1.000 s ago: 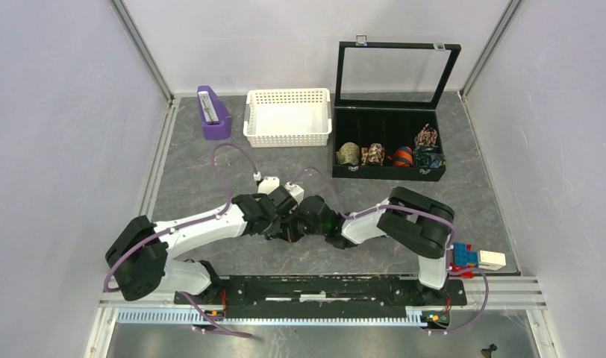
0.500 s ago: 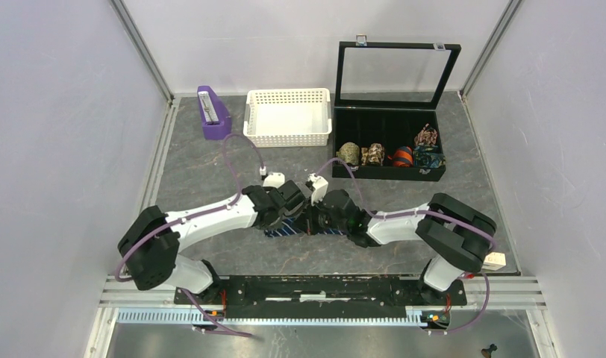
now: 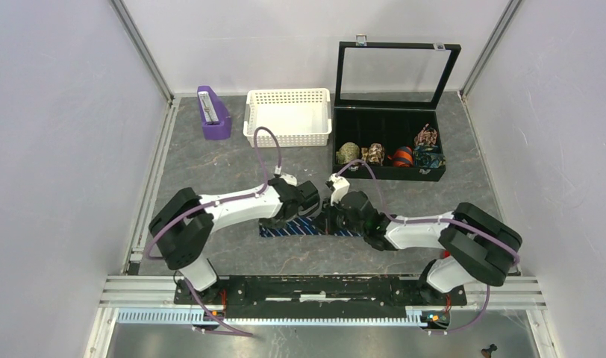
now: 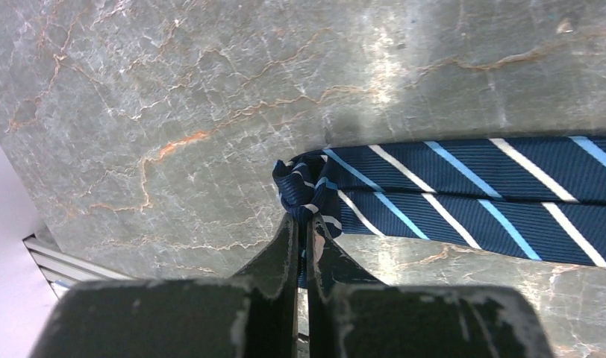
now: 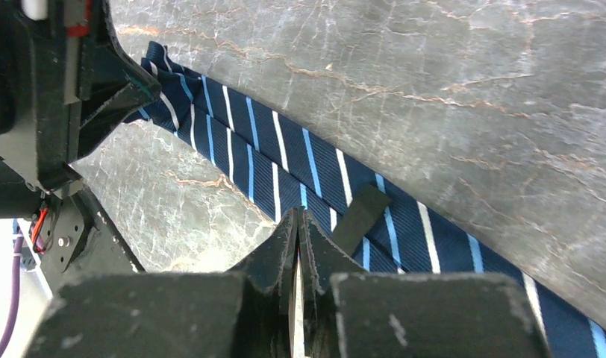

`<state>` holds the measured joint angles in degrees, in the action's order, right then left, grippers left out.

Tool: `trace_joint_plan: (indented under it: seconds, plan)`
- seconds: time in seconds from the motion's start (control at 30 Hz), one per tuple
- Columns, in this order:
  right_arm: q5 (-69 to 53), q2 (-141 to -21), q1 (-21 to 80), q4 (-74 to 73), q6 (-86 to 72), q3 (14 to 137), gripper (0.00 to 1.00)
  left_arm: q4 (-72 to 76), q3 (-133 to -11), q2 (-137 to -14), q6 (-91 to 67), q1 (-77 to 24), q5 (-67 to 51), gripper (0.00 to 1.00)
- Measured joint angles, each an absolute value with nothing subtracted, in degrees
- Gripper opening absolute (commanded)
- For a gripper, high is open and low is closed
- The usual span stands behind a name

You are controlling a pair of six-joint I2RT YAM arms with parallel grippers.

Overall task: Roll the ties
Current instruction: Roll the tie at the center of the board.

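The tie (image 3: 309, 227), dark navy with thin light-blue and white diagonal stripes, lies as a long doubled strip on the grey marbled table. My left gripper (image 3: 289, 218) is shut on its bunched, folded left end (image 4: 304, 195). My right gripper (image 3: 331, 221) stands further right along the strip. Its jaws are shut with their tips (image 5: 298, 216) over the tie's near edge (image 5: 248, 160), beside a black loop (image 5: 360, 218) sewn on the fabric. The left gripper's fingers (image 5: 128, 97) show at the tie's far end in the right wrist view.
A black display box (image 3: 389, 173) with its glass lid up stands at the back right and holds olive, brown, orange and blue patterned rolls (image 3: 349, 153). A white slotted basket (image 3: 287, 117) and a purple stand (image 3: 213, 113) sit along the back.
The right gripper has moved right, away from the left one. The tie, hidden between the bunched grippers a second ago, now lies stretched out flat between them.
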<state>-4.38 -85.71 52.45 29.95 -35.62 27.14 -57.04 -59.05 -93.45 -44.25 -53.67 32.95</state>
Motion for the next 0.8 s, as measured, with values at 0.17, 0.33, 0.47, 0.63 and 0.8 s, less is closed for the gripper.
trace_joint_plan:
  seconds: [0.17,0.33,0.47,0.63,0.8]
  plan:
    - [-1.2,-80.9,51.9,27.9,-35.3,24.6,0.07,-57.7,-62.3,-96.8,-44.0,-55.2,32.9,0.02]
    - [1.8,-76.2,50.8,25.9,-35.0,22.1,0.07,-58.3,-64.7,-100.5,-44.0,-56.5,33.2,0.02]
    - [3.2,-73.4,50.3,24.7,-34.8,20.6,0.07,-58.9,-66.1,-103.7,-43.9,-57.6,33.7,0.02]
    - [4.8,-70.3,50.1,23.6,-34.6,19.6,0.07,-59.9,-68.0,-105.9,-43.9,-58.3,34.0,0.04]
    - [5.5,-68.9,50.1,22.6,-34.5,18.9,0.07,-59.9,-71.0,-108.5,-43.7,-58.8,33.9,0.16]
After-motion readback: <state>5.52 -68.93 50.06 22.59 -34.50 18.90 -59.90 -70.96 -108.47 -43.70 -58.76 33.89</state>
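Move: The left hand already pinches the tie's bunched-up end; the stretch of tie it is taken to lies about 5 cm to its right, 1 cm ahead and 3 cm below. The tie's black loop is roughly 20 cm to its right and 2 cm ahead, at much the same depth. From the right hand, fingers shut and empty just above the tie, the loop lies about 3 cm ahead, 2 cm right and 3 cm below, and the pinched end about 17 cm left, level fore and aft. Rightward and then also down, the left hand carries the still-pinched end about 5 cm in over the flat tie and 2 cm lower, barely tilting. The right hand draws off to the right by about 6 cm, rising a little and turning some 10 degrees clockwise, its fingers still shut with nothing between them. ##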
